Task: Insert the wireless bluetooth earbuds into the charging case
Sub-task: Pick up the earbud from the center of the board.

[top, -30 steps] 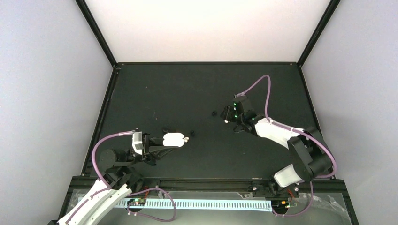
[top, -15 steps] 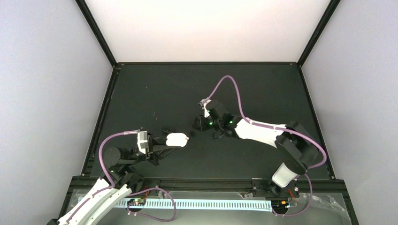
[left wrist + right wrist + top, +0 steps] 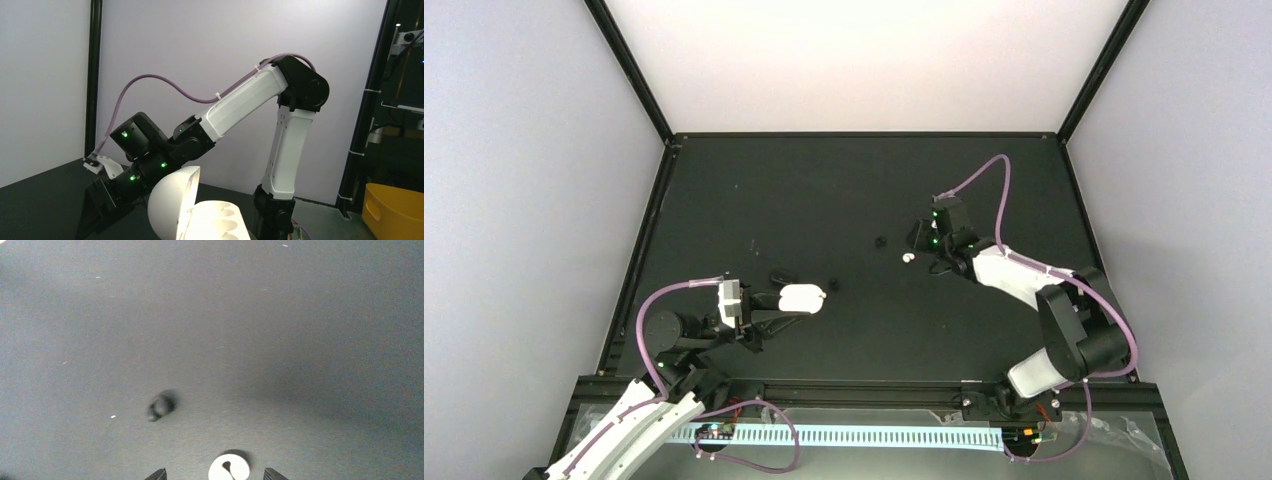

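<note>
The white charging case (image 3: 799,298) hangs open at the left, and my left gripper (image 3: 769,303) is shut on it. In the left wrist view its lid (image 3: 170,210) stands up over the empty-looking sockets (image 3: 222,222); my own fingers are out of that view. A white earbud (image 3: 908,257) lies on the mat right of centre. My right gripper (image 3: 916,248) is open over it. In the right wrist view this earbud (image 3: 229,469) sits between the fingertips (image 3: 159,474) with a gap on each side. A black earbud (image 3: 161,406) lies further off, and another black earbud (image 3: 833,284) lies by the case.
A dark oval object (image 3: 782,277) lies just behind the white case. The black mat (image 3: 824,190) ends at a black frame rail (image 3: 639,250) on the left. The right arm (image 3: 250,100) reaches across in front of the left wrist camera.
The right arm swung left towards the case half a second ago and has come back right, over the white earbud. The left arm and the case have barely moved.
</note>
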`<state>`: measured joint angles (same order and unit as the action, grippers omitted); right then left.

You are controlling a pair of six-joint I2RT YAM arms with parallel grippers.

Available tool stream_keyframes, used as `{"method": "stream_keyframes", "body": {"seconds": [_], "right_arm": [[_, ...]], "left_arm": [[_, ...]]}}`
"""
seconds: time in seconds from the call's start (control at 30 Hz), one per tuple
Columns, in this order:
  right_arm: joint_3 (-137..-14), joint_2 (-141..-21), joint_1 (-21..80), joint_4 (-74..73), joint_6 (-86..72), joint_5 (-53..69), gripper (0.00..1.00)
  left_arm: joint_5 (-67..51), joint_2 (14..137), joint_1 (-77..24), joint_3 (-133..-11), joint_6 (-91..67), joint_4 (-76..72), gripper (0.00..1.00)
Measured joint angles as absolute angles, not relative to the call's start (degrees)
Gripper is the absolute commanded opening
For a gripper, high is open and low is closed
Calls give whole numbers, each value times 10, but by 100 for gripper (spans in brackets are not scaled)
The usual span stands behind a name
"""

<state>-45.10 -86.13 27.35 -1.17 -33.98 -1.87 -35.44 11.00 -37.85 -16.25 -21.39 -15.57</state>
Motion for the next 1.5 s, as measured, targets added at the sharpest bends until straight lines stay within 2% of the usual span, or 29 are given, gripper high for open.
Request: {"method": "stream_keyframes", "body": {"seconds": [0.17,0.73,1.5], "right_arm": [[-441,-897,235,-1,-360,8,53],[-460,-969,235,24,-365,63,53],[-408,-928,262,37,-359,104,51]], "left_arm": [[-358,110,-378,-163,-212,-154,2],[-360,110,-378,-163,-211,-154,2],[-362,114,-378,-163,-212,-155,2]]}}
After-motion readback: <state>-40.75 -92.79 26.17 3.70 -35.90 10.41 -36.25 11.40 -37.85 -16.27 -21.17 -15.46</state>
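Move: The white earbud lies almost straight under the right gripper, about 8 cm down and 1 cm ahead. A black earbud on the board is about 4 cm ahead and 6 cm to the left of that gripper; a second black earbud is roughly 6 cm back and 15 cm left. From the left gripper, up high with the opened white case, the white earbud is some 27 cm ahead, 18 cm right and 30 cm down. Sink the right gripper about 5.5 cm over the white earbud, swinging briefly right by a couple of centimetres as the drop starts and tipping the fingers some 10 degrees further down. Then, staying level, draw back about 3 cm and slightly left, so the earbud comes to lie ahead and to the right of the half-open fingers. Keep the left gripper still, holding the opened case. ##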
